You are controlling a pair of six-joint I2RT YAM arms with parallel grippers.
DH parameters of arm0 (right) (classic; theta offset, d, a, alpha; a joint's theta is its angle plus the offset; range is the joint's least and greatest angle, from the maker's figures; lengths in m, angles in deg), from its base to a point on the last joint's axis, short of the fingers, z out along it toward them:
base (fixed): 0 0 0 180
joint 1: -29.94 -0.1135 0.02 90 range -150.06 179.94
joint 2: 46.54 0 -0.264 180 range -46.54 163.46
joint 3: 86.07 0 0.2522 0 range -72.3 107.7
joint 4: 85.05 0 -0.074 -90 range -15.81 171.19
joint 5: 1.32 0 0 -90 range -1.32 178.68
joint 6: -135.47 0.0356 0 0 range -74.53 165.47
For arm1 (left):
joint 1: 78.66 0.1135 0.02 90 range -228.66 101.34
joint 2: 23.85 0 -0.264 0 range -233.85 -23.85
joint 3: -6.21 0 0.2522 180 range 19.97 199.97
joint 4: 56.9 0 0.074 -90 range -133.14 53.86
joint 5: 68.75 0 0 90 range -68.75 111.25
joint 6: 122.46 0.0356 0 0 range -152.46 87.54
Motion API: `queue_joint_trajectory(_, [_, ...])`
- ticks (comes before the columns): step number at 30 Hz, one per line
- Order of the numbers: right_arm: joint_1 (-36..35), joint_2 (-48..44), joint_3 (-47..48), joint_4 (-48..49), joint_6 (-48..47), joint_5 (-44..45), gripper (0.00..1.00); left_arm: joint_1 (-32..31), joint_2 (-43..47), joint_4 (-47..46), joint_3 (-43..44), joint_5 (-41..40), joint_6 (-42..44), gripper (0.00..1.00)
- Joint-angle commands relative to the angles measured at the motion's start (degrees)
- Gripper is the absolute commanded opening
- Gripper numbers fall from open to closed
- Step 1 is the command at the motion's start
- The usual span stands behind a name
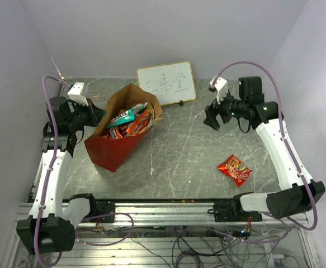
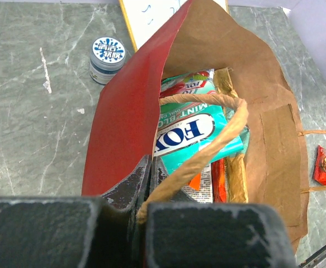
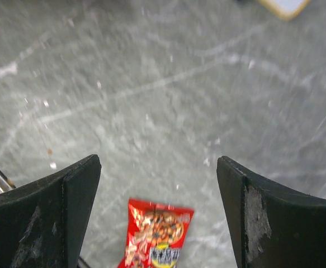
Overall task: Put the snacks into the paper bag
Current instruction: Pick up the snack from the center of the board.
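Observation:
The paper bag (image 1: pixel 115 151) stands open at the left of the table, red outside and brown inside (image 2: pixel 126 111). Inside it lie a teal packet (image 1: pixel 123 117) (image 2: pixel 190 137) and orange and red snacks (image 1: pixel 135 127). My left gripper (image 1: pixel 95 114) (image 2: pixel 146 184) is shut on the bag's left rim, right beside the twisted handle (image 2: pixel 207 156). One red snack packet (image 1: pixel 234 170) (image 3: pixel 157 234) lies flat on the table at the right. My right gripper (image 1: pixel 212 120) (image 3: pixel 158 162) hangs open above the table, beyond that packet, with nothing between its fingers.
A small whiteboard (image 1: pixel 166 84) leans at the back, behind the bag. A round blue-and-white tin (image 2: pixel 107 58) sits on the table beside the bag's far left. A black rail (image 1: pixel 163 204) runs along the near edge.

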Motion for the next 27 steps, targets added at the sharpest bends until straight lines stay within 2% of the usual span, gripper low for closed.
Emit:
queue_joint_trajectory(1, [3.0,-1.7,-6.8,-7.8,-6.3,5.3,0.85,0.5,-0.3,-2.0,1.0,2.2,1.1,0.07])
queue_joint_trajectory(9, [3.5,-2.3,-18.8,-10.3,-11.3,18.5,0.86,0.5,-0.1,-2.2,0.5,2.3,1.5,0.07])
queue_joint_trajectory(19, [3.4,0.5,-32.1,-5.7,-13.5,31.7,0.87,0.5,0.3,-2.3,0.3,2.5,1.6,0.07])
queue_joint_trajectory(27, [3.4,3.2,-36.4,-1.1,-13.5,33.4,0.84,0.5,0.4,-2.7,-0.1,2.9,1.8,0.07])
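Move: Behind and to the right of the right hand lies the red snack, about 14 cm back, 15 cm right and some 24 cm below on the table. The paper bag stands about 34 cm left of this hand and 3 cm back, its middle 15 cm lower; the whiteboard is roughly 20 cm ahead and 14 cm left. From the left hand, the snack is some 52 cm right, 17 cm back and 26 cm down. Sinking just over 20 cm, the right hand also sweeps back and to the right, some 13 cm each way, away from the paper bag and down to the red snack. Meanwhile the wrist swings by about 50 degrees until the fingers point straight down; they stay wide open just over the snack, easing to a stop, with no touch to be seen. ##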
